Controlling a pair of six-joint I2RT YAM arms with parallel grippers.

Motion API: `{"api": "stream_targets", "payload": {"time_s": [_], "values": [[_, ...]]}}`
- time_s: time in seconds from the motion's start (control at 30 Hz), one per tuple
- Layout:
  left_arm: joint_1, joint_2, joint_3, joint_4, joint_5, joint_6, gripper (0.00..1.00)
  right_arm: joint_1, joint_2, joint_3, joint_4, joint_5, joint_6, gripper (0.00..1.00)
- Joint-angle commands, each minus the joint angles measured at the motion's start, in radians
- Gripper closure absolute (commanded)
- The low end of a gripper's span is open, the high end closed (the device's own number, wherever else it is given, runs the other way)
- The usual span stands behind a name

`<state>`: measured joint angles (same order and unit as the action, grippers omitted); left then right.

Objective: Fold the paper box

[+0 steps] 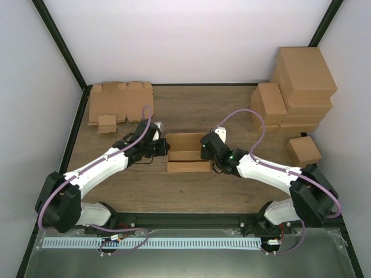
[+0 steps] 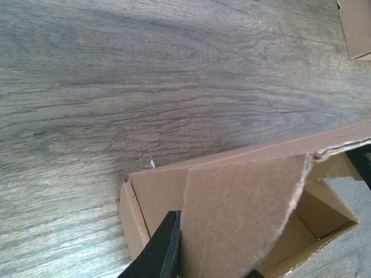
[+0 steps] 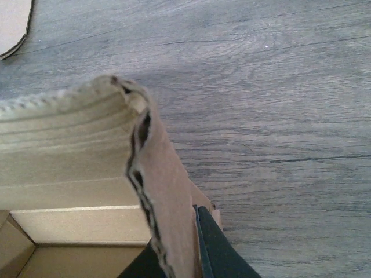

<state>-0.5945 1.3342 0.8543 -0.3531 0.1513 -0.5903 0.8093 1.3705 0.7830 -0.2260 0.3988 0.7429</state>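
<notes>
The paper box [image 1: 186, 152] lies mid-table, a brown cardboard tray partly folded with its walls raised. My left gripper [image 1: 164, 148] is at its left end and my right gripper [image 1: 206, 149] at its right end. In the left wrist view the left gripper [image 2: 208, 266] is shut on an upright side flap of the box [image 2: 237, 202], with one black finger [image 2: 161, 249] pressed flat against the cardboard. In the right wrist view the right gripper [image 3: 179, 260] is shut on the box's thin end wall [image 3: 165, 191], and the tray's inside [image 3: 75, 231] shows to the left.
Flat die-cut cardboard blanks [image 1: 119, 103] lie at the back left. Folded brown boxes [image 1: 295, 87] are stacked at the back right, and a smaller one [image 1: 304, 150] sits nearer on the right. A black frame rail runs along the table's sides.
</notes>
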Motion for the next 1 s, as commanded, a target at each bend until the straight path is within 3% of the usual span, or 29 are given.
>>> {"api": "stream_targets", "payload": {"time_s": [0.0, 0.53, 0.8, 0.97], "values": [[-0.002, 0.009, 0.012, 0.001, 0.012, 0.01, 0.91, 0.008, 0.01, 0.019, 0.006, 0.049, 0.028, 0.96], [-0.002, -0.052, -0.097, 0.068, 0.064, -0.028, 0.85, 0.027, 0.006, -0.092, 0.082, 0.037, 0.014, 0.96], [-0.002, -0.148, 0.058, -0.148, -0.027, 0.077, 0.28, 0.028, -0.025, -0.104, 0.135, 0.025, -0.104, 0.96], [-0.002, -0.189, 0.134, -0.246, -0.065, 0.178, 0.17, 0.028, -0.043, -0.132, 0.206, -0.019, -0.229, 0.96]]}}
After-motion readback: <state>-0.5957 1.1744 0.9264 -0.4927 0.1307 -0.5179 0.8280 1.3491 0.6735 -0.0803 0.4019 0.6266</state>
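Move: The half-raised lid is held by its side flaps, left hand at one end, right hand at the other. Its panel centre lies about 8 cm right and 2 cm ahead of the left hand. The open box tray is centred about 8 cm right and 7 cm below the left hand, level fore-and-aft; from the right hand it is 6 cm left and 6 cm below. The flat blanks lie some 23 cm ahead and 17 cm left of the left hand. The lid's left flap, still pinched, is brought down and back over the tray about 2 cm each way by the left hand, which then opens wide, lets go and climbs some 8 cm clear. The right hand keeps its pinch on the other flap, sinks a little over 1 cm and near the end turns slightly counter-clockwise. ##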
